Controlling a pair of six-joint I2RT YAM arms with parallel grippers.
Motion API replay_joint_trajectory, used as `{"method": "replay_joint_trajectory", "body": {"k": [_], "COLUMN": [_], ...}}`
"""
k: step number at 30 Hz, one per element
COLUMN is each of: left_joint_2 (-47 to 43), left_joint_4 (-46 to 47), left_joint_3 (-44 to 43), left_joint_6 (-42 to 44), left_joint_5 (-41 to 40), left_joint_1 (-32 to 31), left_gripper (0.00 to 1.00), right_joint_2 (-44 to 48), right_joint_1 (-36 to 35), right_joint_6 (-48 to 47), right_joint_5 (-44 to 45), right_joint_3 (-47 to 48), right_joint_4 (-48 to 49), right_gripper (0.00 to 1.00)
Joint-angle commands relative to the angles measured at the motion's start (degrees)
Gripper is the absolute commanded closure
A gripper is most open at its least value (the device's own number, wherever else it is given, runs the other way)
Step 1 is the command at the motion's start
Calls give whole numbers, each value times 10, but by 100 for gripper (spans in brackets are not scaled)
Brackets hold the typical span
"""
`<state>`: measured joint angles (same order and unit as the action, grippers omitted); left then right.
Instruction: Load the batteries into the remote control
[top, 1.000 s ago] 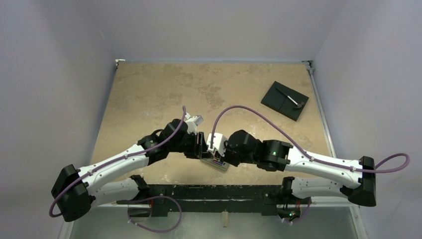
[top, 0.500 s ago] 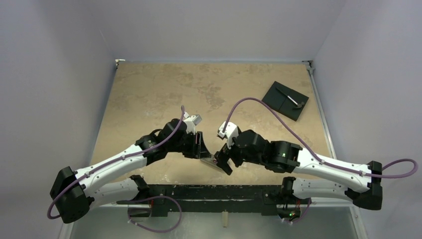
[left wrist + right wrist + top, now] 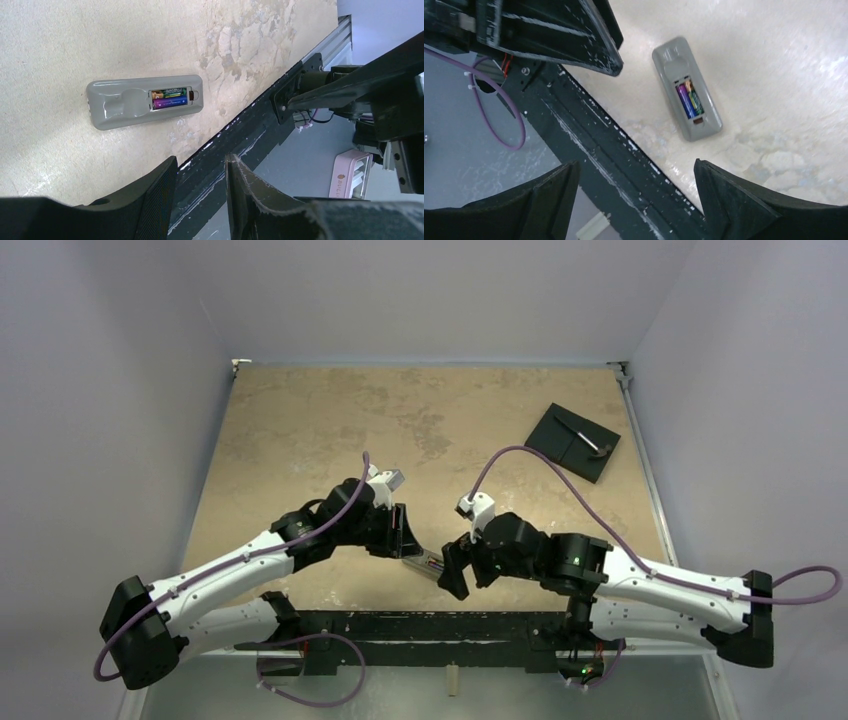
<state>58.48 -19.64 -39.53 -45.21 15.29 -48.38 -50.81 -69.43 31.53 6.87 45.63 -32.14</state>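
The remote control (image 3: 125,102) lies flat on the table near its front edge, grey back up, battery bay uncovered. Two batteries (image 3: 171,98) sit side by side in the bay, one purple, one greenish; they also show in the right wrist view as batteries (image 3: 689,100) in the remote control (image 3: 686,89). My left gripper (image 3: 201,160) hovers just left of the remote (image 3: 428,562), jaws partly apart, open, with nothing between them. My right gripper (image 3: 636,165) stands wide open just right of the remote, holding nothing. In the top view the left gripper (image 3: 405,530) and right gripper (image 3: 452,570) flank it.
A black square plate (image 3: 572,441) with a narrow grey strip (image 3: 585,437) on it lies at the back right of the table. A black rail (image 3: 624,165) runs along the table's front edge, right next to the remote. The left fingers (image 3: 574,35) hang close to the right gripper.
My right gripper has opened wide and drawn back to the right, off the remote, which now lies free on the table. The left arm has barely moved.
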Motion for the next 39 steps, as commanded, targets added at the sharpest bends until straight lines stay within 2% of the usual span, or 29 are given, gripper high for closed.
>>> {"method": "replay_joint_trajectory", "body": {"k": [1,7,16,24,30,34,39], "left_joint_2": [-12,-29,-67,-94,-118,-132,-145], "left_joint_4": [1,-10,-57,-82,-96,-104,-113], "left_joint_3": [-18,-14,-22,-35,-32,-29,-29], "left_joint_6": [11,10,9,24,45,53,61], "left_joint_5": [-8,-22,-98,-123,-124,-118,-111], "left_joint_1": [3,3,3,3,3,3,3], "left_gripper": [61,61,61,61,61,61,61], "right_joint_2": [-16,-58,-150,-280,-373,-423,-453], "right_joint_1": [-24,-108,-281,-408,-454,-461,-463], "right_joint_6": [105,235,427,618,717,773,823], "right_joint_5": [10,54,139,184,191,198,186], "right_joint_3": [1,25,73,144,182,213,220], "right_joint_4": [-21,-81,-166,-254,-266,-297,-316], "right_gripper": [9,18,18,19,23,29,31]}}
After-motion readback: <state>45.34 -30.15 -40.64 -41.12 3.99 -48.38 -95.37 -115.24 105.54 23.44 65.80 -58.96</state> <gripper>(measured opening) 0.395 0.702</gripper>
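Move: The battery cover I am after lies on the bare metal sill, roughly 17 cm back from my right hand, nearly in line with it sideways (perhaps 1 cm left), and some 19 cm below. The dark edge strip runs across about 10 cm behind that hand, 18 cm down. The open remote with its batteries sits 6 cm ahead, 5 cm left and 15 cm below. From my left hand the cover is around 22 cm back, 9 cm right and 16 cm down. I sweep my right hand back about 20 cm, away from the remote and over the dark edge strip, sinking some 12 cm towards the battery cover, mostly straight down at the end. On the way I turn the wrist clockwise until the fingers point nearly straight down and narrow their wide gap by about a quarter. My empty left hand draws off about 5 cm to the left and a little up. ##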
